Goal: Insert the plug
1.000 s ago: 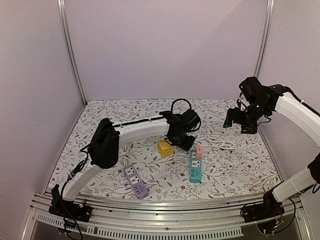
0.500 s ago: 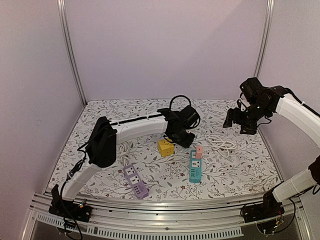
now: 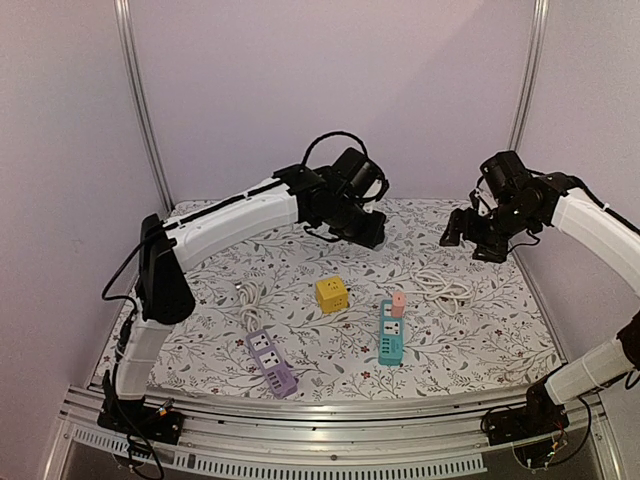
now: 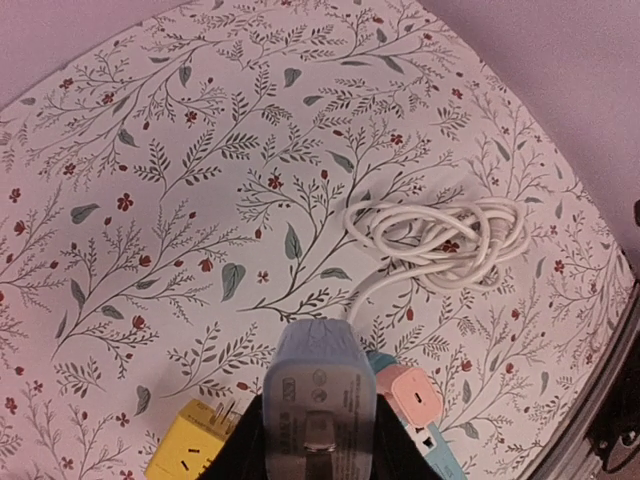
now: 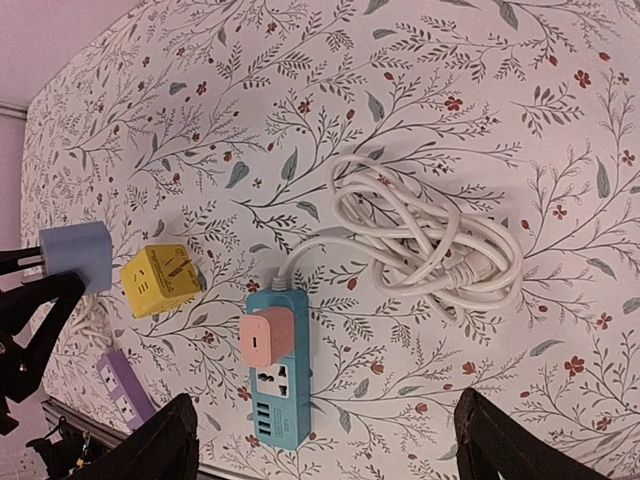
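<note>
My left gripper [image 4: 320, 445] is shut on a light blue plug [image 4: 318, 385], held high above the floral table; its prongs are hidden. In the top view the left gripper [image 3: 368, 230] hangs over the back middle. The right wrist view shows the blue plug [image 5: 78, 255] at the left edge. A teal power strip [image 3: 391, 338] lies at centre right with a pink plug [image 3: 398, 303] seated in its far socket. My right gripper [image 3: 468, 236] is open and empty, in the air at the right; from its own camera the right gripper [image 5: 330, 445] looks down on the teal strip [image 5: 280, 385].
A yellow cube adapter [image 3: 332, 293] lies left of the teal strip. A purple power strip [image 3: 271, 362] lies near the front left with its white cord. A coiled white cable [image 3: 445, 283] lies right of centre. Walls enclose the table.
The left gripper has shut on the blue plug and lifted it up and back from beside the yellow cube. The right arm has barely moved.
</note>
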Controlling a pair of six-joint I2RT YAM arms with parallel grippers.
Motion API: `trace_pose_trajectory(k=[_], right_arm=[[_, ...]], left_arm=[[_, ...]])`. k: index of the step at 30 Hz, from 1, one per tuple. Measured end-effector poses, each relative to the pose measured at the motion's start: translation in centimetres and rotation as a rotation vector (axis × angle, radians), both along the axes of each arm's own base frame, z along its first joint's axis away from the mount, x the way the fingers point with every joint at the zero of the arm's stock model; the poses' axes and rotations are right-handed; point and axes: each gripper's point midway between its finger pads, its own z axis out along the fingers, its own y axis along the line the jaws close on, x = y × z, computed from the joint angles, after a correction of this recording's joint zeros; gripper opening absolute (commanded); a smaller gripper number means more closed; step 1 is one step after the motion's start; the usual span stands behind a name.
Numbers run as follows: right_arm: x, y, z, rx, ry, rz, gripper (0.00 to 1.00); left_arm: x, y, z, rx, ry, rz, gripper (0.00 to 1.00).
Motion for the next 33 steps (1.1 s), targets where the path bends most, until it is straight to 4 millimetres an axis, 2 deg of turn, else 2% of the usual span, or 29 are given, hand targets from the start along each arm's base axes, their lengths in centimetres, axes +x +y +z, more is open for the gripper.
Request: trace_pose_trajectory(k=[3,9,12,16,21,25,29,33], right_arm=[[0.6,1.0,0.9,0.05,-0.04,0.029,0.89],[1.5,4.2,4.3,0.215,-0.152,0.145,0.88],[1.7,6.4,6.8,0.339,-0.221,0.229,0.86],[0.8,9.6,12.1,0.585,-0.357,0.374,0.82],[-0.5,11.3,16.4,0.78,-0.45,0.483,0.76],[-1.4,11.9,19.6,0.881,-0.511,0.561,0.71],[-1.8,12.5,21.5,0.943,-0.537,0.623,0.64],[-1.3,13.4,22.2,0.977,-0.528,0.657,0.61]], left_arm=[[-0.4,0.2,2.9,-0.079,0.02,-0.014,0.0],[-2.0,0.8,8.0,-0.267,0.109,-0.064,0.0],[-2.9,1.2,10.4,-0.369,0.16,-0.086,0.0],[-3.8,1.6,13.4,-0.517,0.218,-0.107,0.0],[-4.5,2.6,16.5,-0.726,0.299,-0.093,0.0],[-4.0,2.9,19.7,-0.93,0.351,-0.086,0.0],[-3.4,3.2,23.1,-1.087,0.386,-0.104,0.0],[-3.6,3.7,26.3,-1.218,0.412,-0.152,0.0]])
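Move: The blue-grey plug is already gripped in the left hand; the right gripper it goes to waits about 34 cm to its right, 5 cm nearer the base and at much the same height. From the right hand, that plug is some 34 cm left and 5 cm farther out; the pink plug stands 12 cm left, 2 ahead, 17 below, and the yellow box 26 left, 4 ahead, 18 below. The left hand keeps its grip and carries the blue-grey plug on up about 26 cm, easing slightly back and left, while it rolls some 70 degrees to swing the fingers from down-pointing to pointing across at the right gripper. The right hand rises about 22 cm and goes some 13 cm left towards that plug, turning to face it and narrowing its open fingers part way, without touching it. ##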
